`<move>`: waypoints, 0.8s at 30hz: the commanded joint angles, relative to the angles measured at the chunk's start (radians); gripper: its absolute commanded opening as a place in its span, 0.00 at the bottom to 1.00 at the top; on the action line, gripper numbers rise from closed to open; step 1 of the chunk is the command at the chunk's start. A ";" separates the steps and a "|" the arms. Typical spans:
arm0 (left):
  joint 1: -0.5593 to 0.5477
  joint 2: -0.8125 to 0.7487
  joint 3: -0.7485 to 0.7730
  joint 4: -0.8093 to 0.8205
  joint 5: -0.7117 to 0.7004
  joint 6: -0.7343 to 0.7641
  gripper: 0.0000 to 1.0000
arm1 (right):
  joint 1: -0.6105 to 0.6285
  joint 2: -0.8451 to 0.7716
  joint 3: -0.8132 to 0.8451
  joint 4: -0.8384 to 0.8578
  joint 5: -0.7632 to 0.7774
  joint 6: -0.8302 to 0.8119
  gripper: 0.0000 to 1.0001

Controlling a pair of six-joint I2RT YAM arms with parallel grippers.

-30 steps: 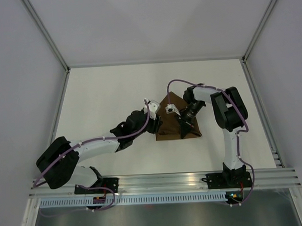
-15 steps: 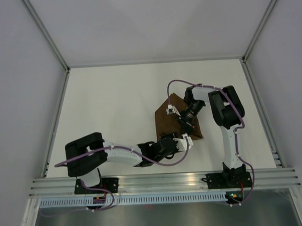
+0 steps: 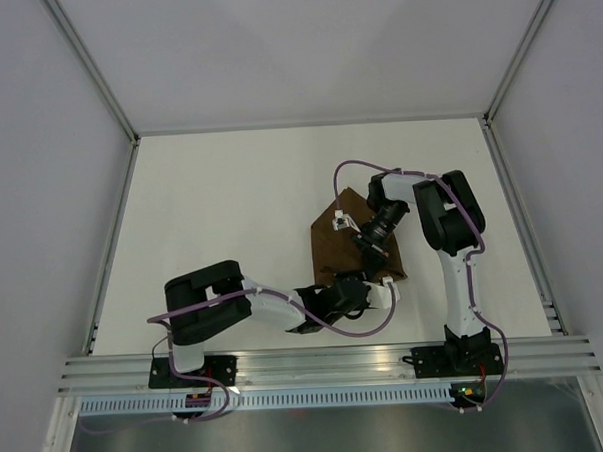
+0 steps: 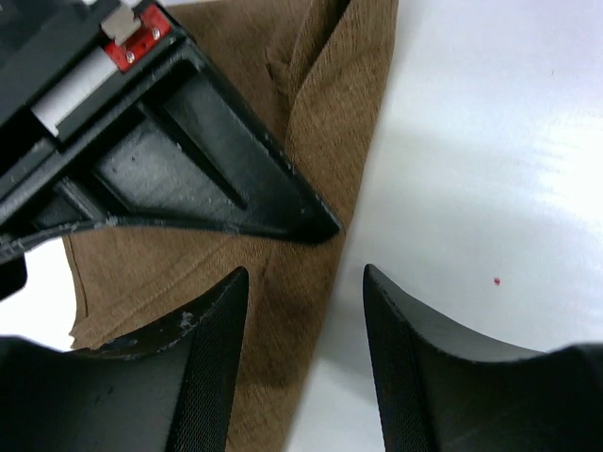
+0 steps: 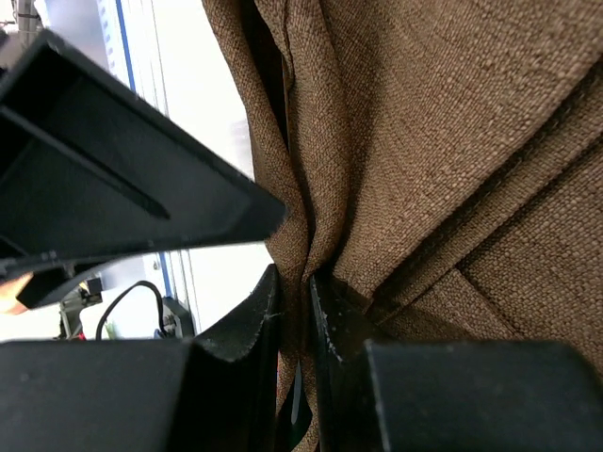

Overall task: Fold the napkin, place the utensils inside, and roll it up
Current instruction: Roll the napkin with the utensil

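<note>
The brown napkin [image 3: 332, 247] lies partly folded and bunched on the white table. My right gripper [image 3: 373, 253] is shut on a raised fold of it; in the right wrist view the cloth [image 5: 424, 141] is squeezed between the two black fingers [image 5: 252, 320]. My left gripper [image 3: 380, 283] is at the napkin's near right edge. In the left wrist view its jaws are open, one finger over the cloth [image 4: 320, 132] and the other over bare table, holding nothing. The right gripper's finger [image 4: 198, 179] sits just ahead of them. The utensils are out of view.
The white table [image 3: 220, 199] is walled by grey panels on three sides, with an aluminium rail [image 3: 327, 360] at the near edge carrying both arm bases. The left arm's elbow [image 3: 209, 290] lies low across the near left. A small red speck [image 4: 497, 281] marks the table.
My left arm has swung from the napkin's left side round to its near right edge, with its jaws opening a little wider. The right gripper keeps its grip in the same place.
</note>
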 commanded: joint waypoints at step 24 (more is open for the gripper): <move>0.096 0.086 0.023 -0.157 0.338 -0.165 0.07 | -0.005 0.072 0.048 0.065 0.087 -0.070 0.17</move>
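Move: The left fingers hang open astride the near edge of the rolled napkin. The part of the napkin roll they will shut on is about 1 cm to the right and 1 cm below. The right fingertips, already shut on the roll, are some 4 cm to the right and 2 cm ahead of the left hand. The napkin's flat part is centred roughly 7 cm ahead and 2 cm left. From the right hand, that pinch spot is about 3 cm left and 1 cm back. Rightward by about 1.5 cm the left hand slides, open, along the roll towards the right fingertips. It then stops sideways, sinks about 1 cm and closes until its fingers pinch the rolled edge, tilting some 10 degrees as it does. The right hand stays nearly in place and keeps its pinch on the roll. ##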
